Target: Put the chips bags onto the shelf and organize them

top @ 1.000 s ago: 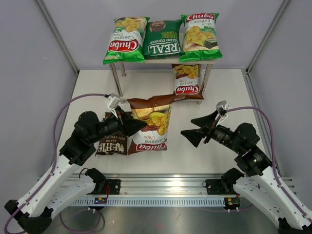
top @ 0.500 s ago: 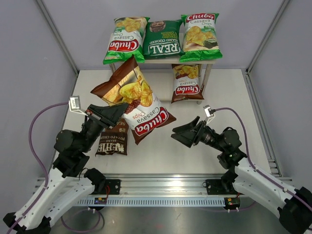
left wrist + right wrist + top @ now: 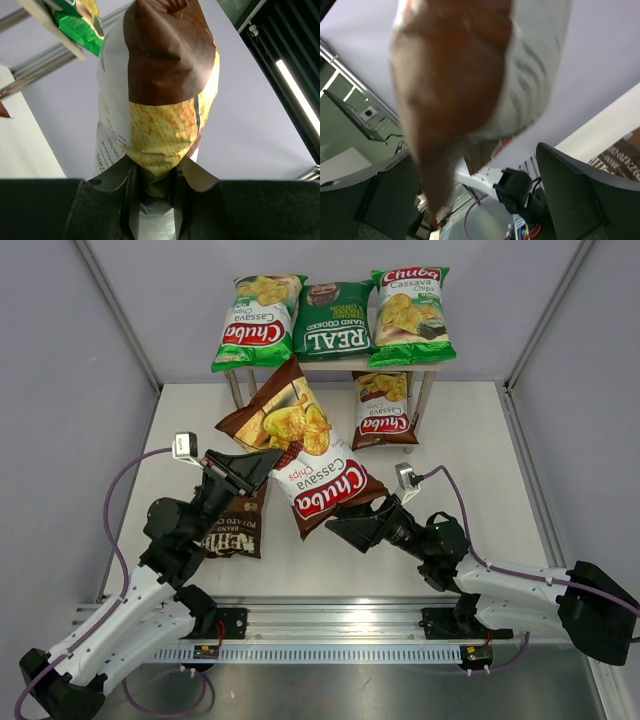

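My left gripper (image 3: 266, 468) is shut on the edge of a brown Chuba bag (image 3: 312, 458) and holds it tilted in the air in front of the shelf (image 3: 238, 405). In the left wrist view the bag (image 3: 162, 85) rises from the closed jaws (image 3: 154, 186). My right gripper (image 3: 348, 526) is open just under the bag's lower end; in the right wrist view the blurred bag (image 3: 452, 95) hangs between its spread fingers (image 3: 580, 195). The shelf top carries a light-green Chuba (image 3: 255, 322), a dark-green REAL (image 3: 335, 322) and a second light-green Chuba (image 3: 408, 316). Another brown Chuba (image 3: 383, 408) lies on the lower tier. The Kettle bag (image 3: 232, 532) lies on the table.
Grey walls close in the white table (image 3: 480, 490) at the back and both sides. The metal rail (image 3: 330, 625) with both arm bases runs along the near edge. Purple cables loop from each wrist.
My left gripper has lifted the brown Chuba bag and swung it up and right toward the shelf. My right arm has moved left, under the bag's lower end.
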Available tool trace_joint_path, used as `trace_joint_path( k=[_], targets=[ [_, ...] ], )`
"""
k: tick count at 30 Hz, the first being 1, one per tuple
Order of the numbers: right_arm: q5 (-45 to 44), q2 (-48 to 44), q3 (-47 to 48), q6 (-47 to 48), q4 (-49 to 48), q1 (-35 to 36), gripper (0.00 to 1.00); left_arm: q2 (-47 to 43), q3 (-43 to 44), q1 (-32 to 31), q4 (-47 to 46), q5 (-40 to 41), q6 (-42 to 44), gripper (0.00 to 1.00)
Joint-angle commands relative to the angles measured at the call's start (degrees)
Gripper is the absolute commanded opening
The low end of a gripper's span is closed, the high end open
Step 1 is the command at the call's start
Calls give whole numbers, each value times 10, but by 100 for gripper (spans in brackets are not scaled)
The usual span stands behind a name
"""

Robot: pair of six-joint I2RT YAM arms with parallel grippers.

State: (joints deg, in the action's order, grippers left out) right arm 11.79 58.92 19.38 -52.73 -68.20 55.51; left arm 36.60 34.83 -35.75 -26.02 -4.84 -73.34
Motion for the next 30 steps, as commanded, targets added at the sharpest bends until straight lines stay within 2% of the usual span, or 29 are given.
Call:
trace_joint_path(
  k=[1, 7, 9, 15, 16, 17, 18, 19, 20, 21, 23, 24, 27, 28, 30],
  targets=[
    [-73, 15, 36, 47, -110, 20, 99, 0, 2, 1, -50, -26, -43, 8],
    [-114, 33, 26, 54, -159, 21, 100, 19, 6, 1, -7, -77, -30, 6],
    [-152, 34, 20, 53, -159, 22, 98, 26, 6, 1, -5, -98, -24, 6],
    [-191, 29, -6, 54, -166, 22, 87, 51, 0, 1, -4, -155, -18, 8],
    [-187, 26, -7, 56, -152, 22, 83, 49, -4, 2, -3, -155, -15, 11],
    [-181, 22, -7, 59, -141, 22, 73, 46, -6, 2, 0, -155, -12, 14],
    [-166, 10, -7, 63, -127, 22, 70, 38, -9, 2, 20, -152, -6, 19],
    [-160, 4, -9, 66, -96, 22, 71, 32, -7, 2, 36, -148, 13, 21],
    [-160, -10, -14, 63, -80, 22, 66, 27, -3, 2, 55, -141, 24, 23],
    [-162, -17, -19, 61, -68, 22, 55, 12, 6, 2, 102, -132, 36, 26],
    [-166, -34, -40, 56, -51, 22, 50, -6, 18, 2, 154, -95, 78, 36],
    [-174, -38, -49, 52, -52, 21, 42, -23, 27, 2, 203, -82, 98, 39],
    [-183, -51, -75, 35, -50, 22, 34, -49, 32, 2, 277, -26, 122, 49],
    [-180, -56, -81, 32, -44, 22, 30, -64, 35, 2, 293, -14, 130, 61],
    [-175, -62, -83, 26, -17, 21, 24, -74, 41, 3, 336, 19, 153, 66]
  ],
)
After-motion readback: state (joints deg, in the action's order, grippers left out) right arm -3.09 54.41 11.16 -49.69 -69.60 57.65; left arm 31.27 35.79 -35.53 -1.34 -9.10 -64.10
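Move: The left gripper already pinches the brown Chuba chips bag by its left side; the bag's middle lies about 8 cm to its right and 2 cm ahead, roughly level. The wide-open right gripper waits at the bag's lower end, with the bag's middle some 10 cm ahead, 12 cm left and 7 cm above. A dark brown bag lies on the table, about 15 cm ahead, 20 cm left and 39 cm below the left hand. The right hand eases forward and slightly up about 3 cm onto the bag's lower end, turning some 10 degrees clockwise, then closes its fingers part-way around that end and draws back to the right and down about 3–4 cm. The left hand keeps its pinch while sinking and drifting right towards the right hand, then opens its fingers clear of the bag's side late on as it sinks further and edges back left, about 8 cm down in all with its wrist rolling nearly 20 degrees. ##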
